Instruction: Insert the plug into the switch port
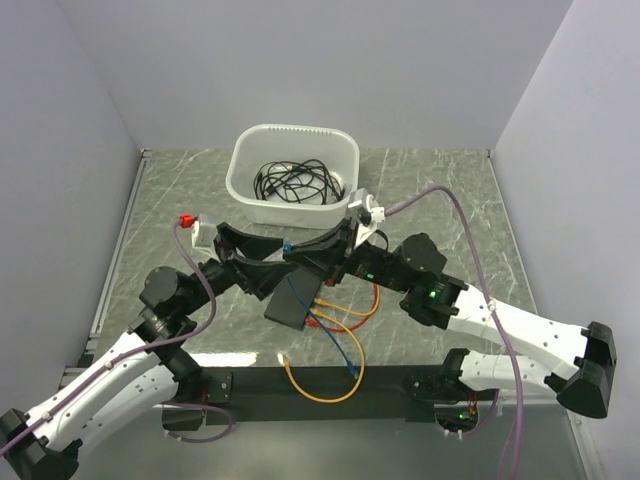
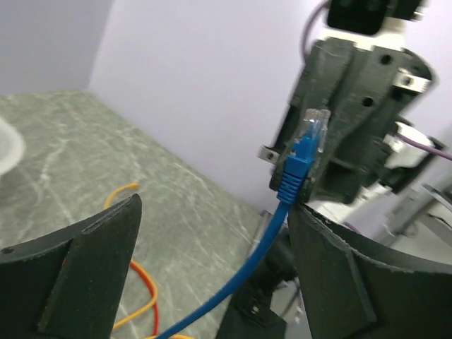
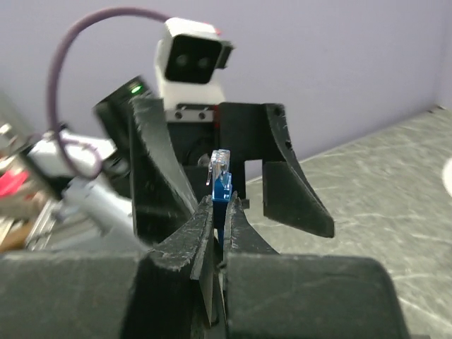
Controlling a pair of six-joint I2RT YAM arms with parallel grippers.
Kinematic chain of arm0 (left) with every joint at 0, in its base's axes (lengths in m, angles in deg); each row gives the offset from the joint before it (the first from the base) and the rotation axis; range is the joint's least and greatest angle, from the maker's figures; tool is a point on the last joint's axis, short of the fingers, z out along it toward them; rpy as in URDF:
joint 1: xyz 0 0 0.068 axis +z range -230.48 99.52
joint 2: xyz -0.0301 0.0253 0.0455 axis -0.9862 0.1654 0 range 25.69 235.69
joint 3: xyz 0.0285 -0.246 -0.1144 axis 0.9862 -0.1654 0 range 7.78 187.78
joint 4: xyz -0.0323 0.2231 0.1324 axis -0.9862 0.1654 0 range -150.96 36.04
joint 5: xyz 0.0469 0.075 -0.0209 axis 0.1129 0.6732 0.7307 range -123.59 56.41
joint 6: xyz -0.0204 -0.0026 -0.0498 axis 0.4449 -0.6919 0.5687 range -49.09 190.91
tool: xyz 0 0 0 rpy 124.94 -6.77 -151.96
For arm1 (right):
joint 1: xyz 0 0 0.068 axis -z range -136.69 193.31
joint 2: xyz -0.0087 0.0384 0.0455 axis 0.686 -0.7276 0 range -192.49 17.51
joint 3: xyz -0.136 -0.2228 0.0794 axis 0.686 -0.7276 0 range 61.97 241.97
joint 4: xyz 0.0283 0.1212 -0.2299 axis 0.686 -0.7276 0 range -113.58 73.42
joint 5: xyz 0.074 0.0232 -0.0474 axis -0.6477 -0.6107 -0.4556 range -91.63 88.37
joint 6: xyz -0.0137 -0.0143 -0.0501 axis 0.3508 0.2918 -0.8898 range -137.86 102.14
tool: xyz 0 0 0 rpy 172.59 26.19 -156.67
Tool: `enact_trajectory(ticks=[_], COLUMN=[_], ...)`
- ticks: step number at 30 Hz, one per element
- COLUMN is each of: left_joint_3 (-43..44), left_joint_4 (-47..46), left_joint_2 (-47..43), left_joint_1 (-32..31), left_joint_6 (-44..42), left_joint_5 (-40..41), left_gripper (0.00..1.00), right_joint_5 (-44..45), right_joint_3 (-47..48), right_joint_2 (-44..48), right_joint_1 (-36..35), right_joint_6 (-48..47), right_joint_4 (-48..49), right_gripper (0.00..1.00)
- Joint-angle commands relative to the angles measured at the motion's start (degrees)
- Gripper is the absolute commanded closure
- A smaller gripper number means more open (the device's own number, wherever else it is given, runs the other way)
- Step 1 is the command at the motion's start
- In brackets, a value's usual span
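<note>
The switch (image 1: 289, 304) is a flat black box lying on the table between the two arms. My right gripper (image 1: 303, 250) is shut on the blue cable just behind its clear-tipped plug (image 1: 288, 243), and holds it above the switch's far end. In the right wrist view the plug (image 3: 221, 176) sticks up from the closed fingertips (image 3: 202, 224). My left gripper (image 1: 255, 256) is open and empty and faces the plug. In the left wrist view the plug (image 2: 304, 152) stands beyond its spread fingers (image 2: 85, 268), near the right one. The switch's ports are hidden.
A white tub (image 1: 240, 170) of black cables stands just behind the grippers. The blue cable (image 1: 335, 340) runs over the switch toward the near edge. An orange cable loop (image 1: 322, 392) and a red cable (image 1: 345, 318) lie beside the switch. Grey walls enclose the table.
</note>
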Motion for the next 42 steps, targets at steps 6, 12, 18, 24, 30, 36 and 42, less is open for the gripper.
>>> enact_trajectory(ticks=[6,12,18,24,30,36,42], left_joint_3=[-0.2,-1.5,-0.3,-0.4,0.1,1.4,2.0], left_joint_4=[-18.2,-32.2,-25.7,-24.2,-28.3,-28.7,-28.1], left_joint_2=[-2.5,0.6,2.1,3.8,8.2,10.3,10.7], left_joint_1=[-0.2,-0.2,-0.4,-0.9,-2.6,-5.8,-7.8], left_joint_6=[8.6,16.7,12.4,10.7,11.5,10.0,8.5], left_joint_5=[-23.2,-33.2,-32.4,-29.4,-30.3,-30.2,-28.8], left_gripper=[0.22,0.30,0.32,0.28,0.35,0.49,0.65], right_joint_5=[-38.5,-46.7,-49.3,-50.0,-49.6,-48.9,-49.0], right_joint_3=[-1.4,-2.2,-1.3,-0.8,-1.0,-1.1,-1.7], right_joint_2=[5.1,2.6,-1.1,-3.7,-6.1,-7.0,-7.3], right_joint_1=[11.2,13.0,13.0,13.0,12.3,12.1,12.2], right_joint_6=[6.4,17.3,24.7,28.7,30.1,30.2,30.3], right_joint_4=[8.9,23.2,33.1,38.5,41.0,41.9,42.3], right_gripper=[1.00,1.00,1.00,1.00,1.00,1.00,1.00])
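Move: The blue plug is already pinched in the right hand, its middle about 2 cm left of that hand and 1 cm above it. From the open left hand, the plug is some 2 cm to the right and 3 cm higher. The black switch lies roughly 35 cm below the left hand, 7 cm ahead and 1 cm left; from the right hand it is about 7 cm ahead, 2 cm left and 38 cm down. A loose yellow cable end lies some 8 cm back and 3 cm left of the left hand, on the table. Keeping the blue plug pinched, the right hand draws back about 8 cm towards the base and drifts 4 cm to its right, swinging some 40 degrees counter-clockwise so its fingers point left and back. The left hand backs off about 11 cm in an arc, up some 5 cm, turning nearly 40 degrees clockwise, then sinks again and eases 4 cm right as its wide-open fingers close more than halfway around the blue cable just below the plug, contact not clear. ##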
